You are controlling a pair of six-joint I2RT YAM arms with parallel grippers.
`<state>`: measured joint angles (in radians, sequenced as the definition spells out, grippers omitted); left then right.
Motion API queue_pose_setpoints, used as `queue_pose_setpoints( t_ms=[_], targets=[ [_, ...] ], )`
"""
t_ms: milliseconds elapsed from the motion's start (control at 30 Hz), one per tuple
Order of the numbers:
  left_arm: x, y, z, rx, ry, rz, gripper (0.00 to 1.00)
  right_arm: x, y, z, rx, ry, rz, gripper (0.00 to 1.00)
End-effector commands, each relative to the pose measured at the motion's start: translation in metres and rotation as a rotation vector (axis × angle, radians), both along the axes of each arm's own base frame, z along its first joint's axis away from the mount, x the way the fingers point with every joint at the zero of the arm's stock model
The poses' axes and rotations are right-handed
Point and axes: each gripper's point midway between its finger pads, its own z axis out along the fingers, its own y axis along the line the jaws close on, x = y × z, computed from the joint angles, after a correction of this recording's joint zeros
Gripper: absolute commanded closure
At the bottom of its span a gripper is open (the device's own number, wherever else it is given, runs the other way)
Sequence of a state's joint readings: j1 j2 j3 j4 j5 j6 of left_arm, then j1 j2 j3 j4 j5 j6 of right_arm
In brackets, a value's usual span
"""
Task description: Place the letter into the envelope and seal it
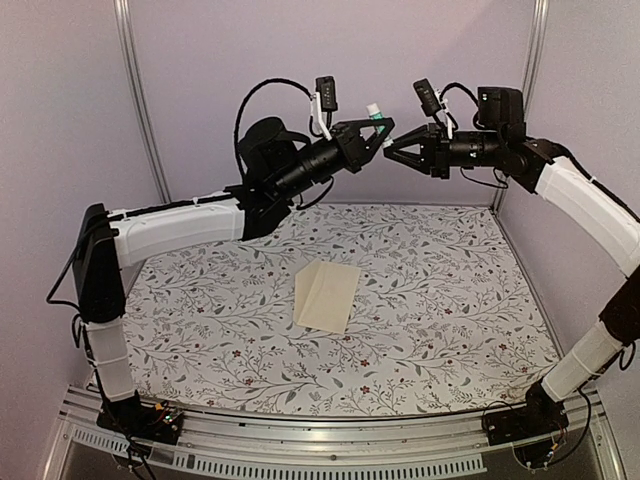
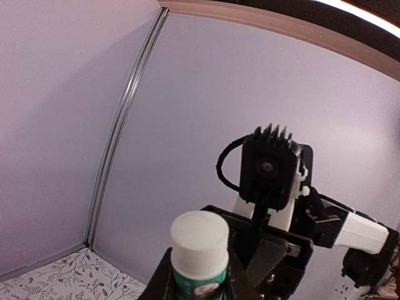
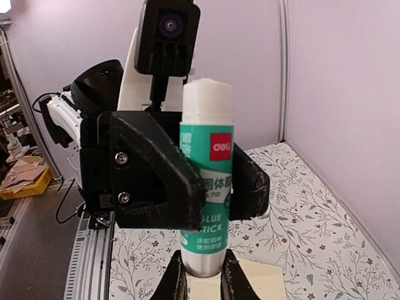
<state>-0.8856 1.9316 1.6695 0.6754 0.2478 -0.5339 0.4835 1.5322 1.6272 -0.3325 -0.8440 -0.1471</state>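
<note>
The plain cream envelope point(image 1: 327, 295) lies flat at the middle of the table; its corner point(image 3: 250, 284) shows below the stick in the right wrist view. The letter is out of view. Both arms are raised high over the back of the table, tips meeting. My left gripper point(image 1: 375, 130) point(image 2: 200, 278) is shut on the body of a green glue stick point(image 1: 373, 112) point(image 3: 206, 144) with a white cap point(image 2: 200, 236). My right gripper point(image 1: 392, 150) point(image 3: 201, 282) faces it, its two fingers pressed on the stick's silver base.
A floral-patterned cloth point(image 1: 450, 300) covers the table. Lilac walls with metal corner posts point(image 1: 140, 100) close in the back and sides. An aluminium rail point(image 1: 320, 440) runs along the near edge between the arm bases.
</note>
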Motion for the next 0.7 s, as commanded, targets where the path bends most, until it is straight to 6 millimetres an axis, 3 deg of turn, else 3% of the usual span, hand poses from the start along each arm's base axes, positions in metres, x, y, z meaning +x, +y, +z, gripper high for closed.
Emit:
queue_pose_setpoints(
  t_ms=[0,133,233,400,567,667],
  targets=[
    [-0.010,-0.017,-0.031,0.076,-0.037,-0.196,1.00,-0.047,-0.008,0.022,0.162,0.113,0.462,0.92],
    [-0.017,-0.023,-0.030,0.107,-0.119,-0.326,1.00,-0.066,-0.019,0.009,0.154,0.321,0.567,0.95],
    [-0.018,-0.029,-0.028,0.118,-0.142,-0.384,1.00,-0.071,-0.021,0.009,0.140,0.324,0.587,0.94],
    [-0.015,-0.030,-0.026,0.106,-0.142,-0.377,1.00,-0.069,-0.025,0.001,0.136,0.351,0.575,0.79],
    [-0.003,-0.025,-0.020,0.101,-0.098,-0.289,1.00,-0.042,-0.038,-0.011,0.177,0.440,0.419,0.66],
    [0.011,-0.018,-0.013,0.093,-0.043,-0.147,1.00,-0.004,-0.043,-0.029,0.158,0.440,0.141,0.64]
  ],
)
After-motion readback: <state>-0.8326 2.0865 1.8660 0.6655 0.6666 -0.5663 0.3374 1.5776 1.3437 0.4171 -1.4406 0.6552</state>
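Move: Pinched by both hands, the upright glue stick has its middle within 1 cm of the left hand's pads. The right hand is shut on its lower white end, so from there the middle is about 4 cm up, 1 cm ahead and 1 cm left. The envelope lies on the table about 10 cm left of the left hand, roughly level with it and some 45 cm below. Twisting the glue stick between them, the left hand turns clockwise some 20 degrees while the right, on the lower end, turns counter-clockwise about as much and rolls. Both drift back and to the right, 3 to 4 cm each, and sink slightly, easing forward again at the finish. Late on the right fingers open and let go of the end; the left keeps its grip. ##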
